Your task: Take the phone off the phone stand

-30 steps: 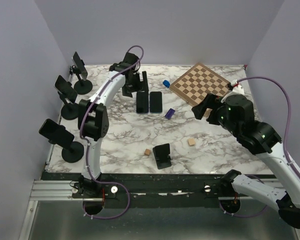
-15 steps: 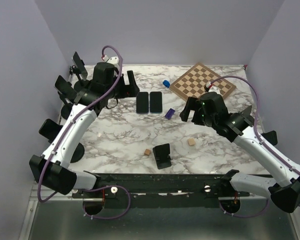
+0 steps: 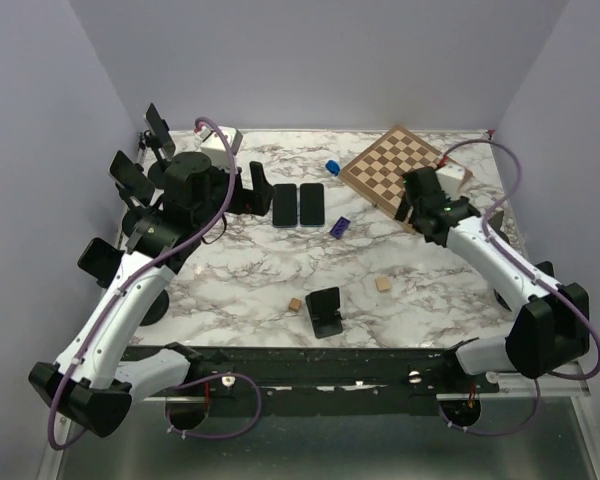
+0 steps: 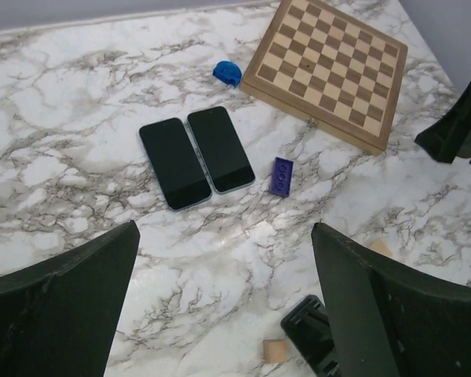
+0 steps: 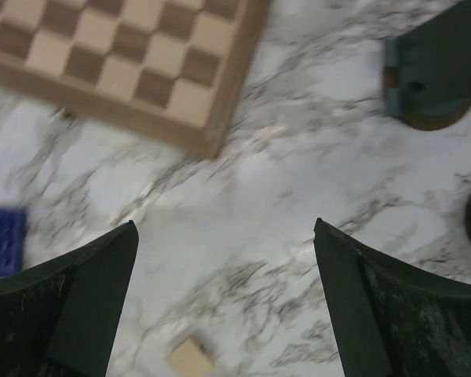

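Note:
Three dark phones sit tilted on black round-based phone stands along the left edge: a far one, a middle one and a near one. Two more phones lie flat side by side on the marble, also in the left wrist view. My left gripper hangs open just left of the flat phones, holding nothing. My right gripper is open and empty near the chessboard's front edge.
A chessboard lies at the back right. A small empty black stand stands near the front. Also loose are a blue piece, a purple brick and two wooden cubes. Two dark round bases show at the right.
The left arm has risen and its gripper now hangs left of the flat phones. The right gripper has swung right toward the chessboard. Both stayed open.

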Tool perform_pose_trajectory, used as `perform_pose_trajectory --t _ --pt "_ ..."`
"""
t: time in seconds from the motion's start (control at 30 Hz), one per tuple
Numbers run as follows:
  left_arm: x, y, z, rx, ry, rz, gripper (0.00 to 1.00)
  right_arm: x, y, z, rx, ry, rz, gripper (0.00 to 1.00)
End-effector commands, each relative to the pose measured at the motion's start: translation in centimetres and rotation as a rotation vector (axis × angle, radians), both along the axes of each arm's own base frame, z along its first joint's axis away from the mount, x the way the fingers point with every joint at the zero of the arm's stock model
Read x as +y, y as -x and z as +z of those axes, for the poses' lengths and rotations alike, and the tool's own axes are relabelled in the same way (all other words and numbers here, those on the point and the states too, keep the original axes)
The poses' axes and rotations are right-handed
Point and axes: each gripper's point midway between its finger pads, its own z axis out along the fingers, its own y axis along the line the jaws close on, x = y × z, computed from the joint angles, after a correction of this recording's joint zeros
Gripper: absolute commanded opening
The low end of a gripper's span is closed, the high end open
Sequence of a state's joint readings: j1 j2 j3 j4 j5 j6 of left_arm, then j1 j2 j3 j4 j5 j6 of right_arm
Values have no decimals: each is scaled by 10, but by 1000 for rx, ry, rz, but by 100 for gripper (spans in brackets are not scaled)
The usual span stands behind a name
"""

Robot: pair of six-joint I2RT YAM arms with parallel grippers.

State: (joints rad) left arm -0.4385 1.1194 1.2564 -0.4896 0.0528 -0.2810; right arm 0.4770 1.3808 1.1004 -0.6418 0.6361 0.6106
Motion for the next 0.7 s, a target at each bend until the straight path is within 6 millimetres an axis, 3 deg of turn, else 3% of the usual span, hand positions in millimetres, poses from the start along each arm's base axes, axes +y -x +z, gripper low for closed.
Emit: perform_pose_trajectory --t 0.0,0.13,0.33,0.5,0.67 --pt "5 10 28 -120 16 -9 99 -88 -13 13 -77 -21 -277 100" --pt "-2 21 36 -153 25 -45 99 -150 4 30 -151 8 -455 100" --pt "-11 31 40 -176 20 -79 99 -246 61 50 -241 -24 -750 100" --pt "-15 35 40 -188 10 -95 99 -281 99 63 -330 -17 -905 100" --pt "-21 38 38 -188 -3 -121 99 -302 110 45 -314 -64 -946 100"
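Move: The phone I am after leans in the near stand at the right side, about 27 cm right of my right hand, some 15 cm back and 5 cm below it. The emptied stand is about 25 cm right and 2 cm ahead, with the chessboard's middle 24 cm straight ahead and the small wooden block 10 cm back, 11 cm left. From my left hand, that phone is roughly 72 cm right and 13 cm back. I swing my open right hand fast to the right, some 29 cm, away from the chessboard and towards the phone in the near stand; after the first few centimetres it also draws back about 11 cm and rises. The wrist turns some 50 degrees clockwise and tips its fingers up a little. My open left hand eases back and up about 5 cm, away from the two phones lying on the table. ##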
